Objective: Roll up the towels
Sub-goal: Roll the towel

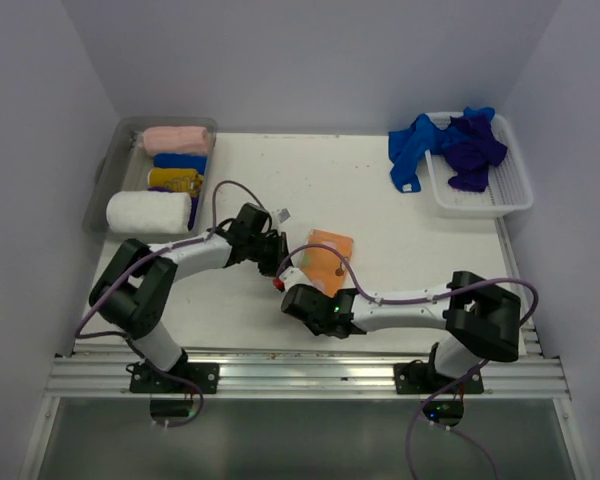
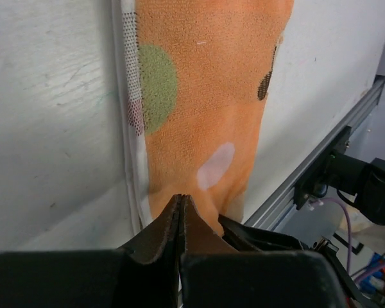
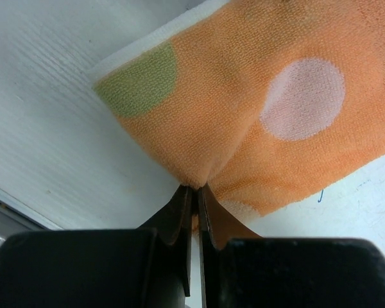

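Observation:
A peach-orange towel [image 1: 328, 255] with green and white dots lies partly folded near the middle of the table. My right gripper [image 1: 295, 285] is at its near edge, shut on a puckered fold of the orange towel [image 3: 276, 128], which bunches at the tips [image 3: 196, 187]. My left gripper [image 1: 276, 250] is at the towel's left end. In the left wrist view its tips [image 2: 181, 197] are pressed together against the orange towel [image 2: 205, 96], with no cloth visible between them. A royal blue towel [image 1: 412, 150] and a dark purple towel [image 1: 475, 150] hang over the basket.
The white lattice basket [image 1: 510, 200] stands at the back right. A clear bin [image 1: 105, 185] at the back left holds rolled pink [image 1: 173, 138], blue [image 1: 180, 161], yellow [image 1: 175, 180] and white [image 1: 148, 212] towels. An aluminium rail [image 1: 300, 375] runs along the near edge.

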`<state>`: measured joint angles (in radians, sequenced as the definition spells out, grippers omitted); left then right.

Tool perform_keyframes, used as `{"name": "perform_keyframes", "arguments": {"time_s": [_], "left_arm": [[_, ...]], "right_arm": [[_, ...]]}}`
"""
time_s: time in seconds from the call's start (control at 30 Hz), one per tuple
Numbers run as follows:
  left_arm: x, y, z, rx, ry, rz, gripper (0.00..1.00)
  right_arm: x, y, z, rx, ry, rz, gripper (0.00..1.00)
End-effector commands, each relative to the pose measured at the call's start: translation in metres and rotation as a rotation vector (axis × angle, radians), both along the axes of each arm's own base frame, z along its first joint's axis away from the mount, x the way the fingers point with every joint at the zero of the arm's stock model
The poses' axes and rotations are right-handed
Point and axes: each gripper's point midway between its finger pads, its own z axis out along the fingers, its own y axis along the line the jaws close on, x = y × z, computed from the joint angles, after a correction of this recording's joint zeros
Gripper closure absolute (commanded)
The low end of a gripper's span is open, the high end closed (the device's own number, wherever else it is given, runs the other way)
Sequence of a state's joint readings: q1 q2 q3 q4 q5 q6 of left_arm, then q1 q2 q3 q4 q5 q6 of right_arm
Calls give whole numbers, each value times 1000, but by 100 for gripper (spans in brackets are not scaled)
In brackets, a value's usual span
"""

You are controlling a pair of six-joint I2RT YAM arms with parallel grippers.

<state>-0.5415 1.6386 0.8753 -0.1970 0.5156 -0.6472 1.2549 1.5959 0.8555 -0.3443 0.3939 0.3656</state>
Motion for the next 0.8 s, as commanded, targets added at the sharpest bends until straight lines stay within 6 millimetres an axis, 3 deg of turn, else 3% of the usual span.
{"name": "perform_keyframes", "arguments": {"time_s": [0.0,0.33,0.63,0.77], "left_arm": [[4,-31,14,-207,0,-62,100],[-10,-16,-35,-51,73,-82,100],[-8,-13,-41,-12,71,-103,100],[-5,-12,-37,2,58,-106,100]], "right_arm": [[4,9,18,83,-36,11,100],[13,7,53,174,-42,0,100],[55,2,72,255,1,-93,100],[68,-1,61,234,48,-125,100]]}}
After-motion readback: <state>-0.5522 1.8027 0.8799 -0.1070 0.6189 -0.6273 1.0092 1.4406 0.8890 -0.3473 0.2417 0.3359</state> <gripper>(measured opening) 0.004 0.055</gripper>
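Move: The orange towel lies flat, its middle about 6 cm to the right of the left hand, 1 cm farther out and 5 cm below the shut fingertips. The right hand already holds its near end: from there the middle is some 9 cm ahead, 2 cm to the right and 1 cm lower. The green-spotted near corner lies roughly 4 cm to the right hand's left and 1 cm ahead. The towel's near end, still pinched in the right fingers, is lifted some 5 cm and then carried about 6 cm forward, towards the rest of the towel. Meanwhile the left hand sinks about 4 cm, edging slightly right at first, and brings its shut fingertips down onto the towel just inside the left long edge, where they stay. ##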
